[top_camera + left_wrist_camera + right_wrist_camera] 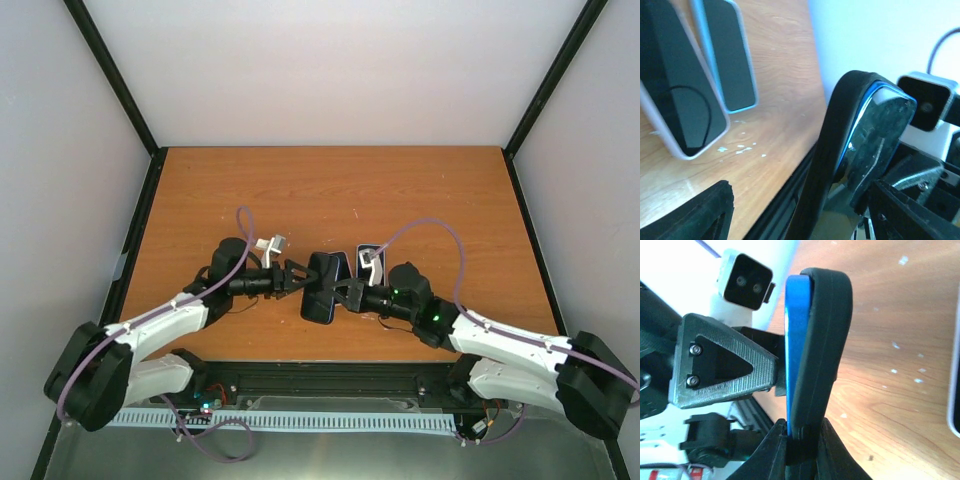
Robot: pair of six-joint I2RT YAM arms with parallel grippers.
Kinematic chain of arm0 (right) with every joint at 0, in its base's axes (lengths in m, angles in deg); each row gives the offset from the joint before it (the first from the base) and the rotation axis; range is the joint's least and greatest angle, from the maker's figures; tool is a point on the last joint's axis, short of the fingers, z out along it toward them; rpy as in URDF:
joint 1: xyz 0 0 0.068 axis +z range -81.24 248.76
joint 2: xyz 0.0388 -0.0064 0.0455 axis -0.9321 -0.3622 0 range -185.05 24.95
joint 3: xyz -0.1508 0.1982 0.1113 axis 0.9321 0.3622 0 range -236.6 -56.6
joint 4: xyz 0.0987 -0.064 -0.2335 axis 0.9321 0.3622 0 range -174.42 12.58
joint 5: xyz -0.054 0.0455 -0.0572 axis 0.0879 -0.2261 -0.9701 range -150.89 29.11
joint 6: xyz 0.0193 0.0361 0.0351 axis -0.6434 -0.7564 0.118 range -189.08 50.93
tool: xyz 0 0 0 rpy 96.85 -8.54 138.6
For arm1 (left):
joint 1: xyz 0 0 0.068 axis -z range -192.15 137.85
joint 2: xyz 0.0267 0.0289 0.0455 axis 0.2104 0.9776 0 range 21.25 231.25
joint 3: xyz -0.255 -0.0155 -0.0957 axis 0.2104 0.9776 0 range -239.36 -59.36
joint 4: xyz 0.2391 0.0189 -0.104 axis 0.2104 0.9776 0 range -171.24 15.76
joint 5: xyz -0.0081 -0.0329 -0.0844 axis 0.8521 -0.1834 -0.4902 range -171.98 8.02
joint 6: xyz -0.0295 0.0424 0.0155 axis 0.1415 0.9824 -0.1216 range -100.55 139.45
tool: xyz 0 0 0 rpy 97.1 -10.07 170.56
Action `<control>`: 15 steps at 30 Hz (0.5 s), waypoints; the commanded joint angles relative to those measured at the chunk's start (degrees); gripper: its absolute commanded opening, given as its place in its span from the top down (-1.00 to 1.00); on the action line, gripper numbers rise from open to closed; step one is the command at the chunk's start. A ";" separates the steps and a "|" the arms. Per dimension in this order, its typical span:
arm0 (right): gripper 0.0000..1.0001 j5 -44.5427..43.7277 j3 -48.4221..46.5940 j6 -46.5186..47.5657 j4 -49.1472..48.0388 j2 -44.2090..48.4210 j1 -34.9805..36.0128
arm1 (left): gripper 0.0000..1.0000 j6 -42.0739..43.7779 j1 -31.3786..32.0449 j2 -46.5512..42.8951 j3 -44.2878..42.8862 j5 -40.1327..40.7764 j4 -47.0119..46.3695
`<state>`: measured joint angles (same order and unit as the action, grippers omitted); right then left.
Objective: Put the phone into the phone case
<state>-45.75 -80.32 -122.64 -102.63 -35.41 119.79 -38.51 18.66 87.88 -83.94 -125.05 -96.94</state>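
Observation:
A blue phone point(796, 340) sits in the open side of a black phone case point(826, 335), its blue edge standing proud of the case rim. The pair is held roughly flat above the table's near middle point(325, 287). My right gripper point(802, 442) is shut on the right long side of both phone and case. My left gripper point(800, 200) is open, its fingers point(695, 215) spread wide on either side of the case point(832, 150), and the phone's glossy face point(875, 135) turns toward its far finger. In the top view the left gripper point(300, 278) and right gripper point(347, 293) meet at the phone from opposite sides.
Two other phones lie flat on the wooden table: one in a white case point(675, 95) and one in a light-blue case point(727, 55), beside the right arm point(370, 260). The black rail of the table's near edge point(330, 372) runs just below the grippers.

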 commanded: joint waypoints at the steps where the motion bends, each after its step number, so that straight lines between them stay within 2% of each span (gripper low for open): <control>1: 0.85 5.93 -1.65 3.54 -4.12 4.85 -0.31 | -0.42 3.12 0.30 -3.39 -1.80 -7.70 -2.04; 5: 0.84 7.37 -1.24 2.52 -7.33 7.17 -0.31 | -0.08 0.56 0.31 -5.00 -0.27 -11.89 -8.38; 10: 0.81 7.27 -1.21 2.13 -7.31 7.80 -0.31 | 0.40 -3.62 0.31 -6.85 2.84 -13.28 -16.05; 15: 0.72 7.10 -1.11 1.40 -6.54 7.90 -0.34 | 0.60 -7.48 0.31 -6.00 4.82 -14.32 -23.40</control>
<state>-38.91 -80.32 -121.48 -104.71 -28.81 119.79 -41.81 18.57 81.67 -80.09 -137.09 -111.96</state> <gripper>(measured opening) 0.122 0.221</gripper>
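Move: The black phone case with the blue-edged phone in it is already off the table, pinched by the right hand at its right side. Its middle lies about 3 cm left and 1 cm ahead of that hand, 1 cm below. From the open left hand it is some 3 cm right and 3 cm back, about level. The pink-cased phone lies on the table some 8 cm right and 4 cm ahead of the left hand, the light-blue-cased phone about 17 cm right and 5 cm ahead; both are roughly 14 cm below. Up and back goes the left hand, rising some 6 cm and drawing back about 4, its wrist turning roughly 20 degrees so the fingers level out and point more squarely right. Meanwhile they close from wide open to nearly shut around the case's left edge. The right hand keeps its pinch and lifts the case too, about 5 cm up and a little back, tilting its fingers up slightly before easing off. ##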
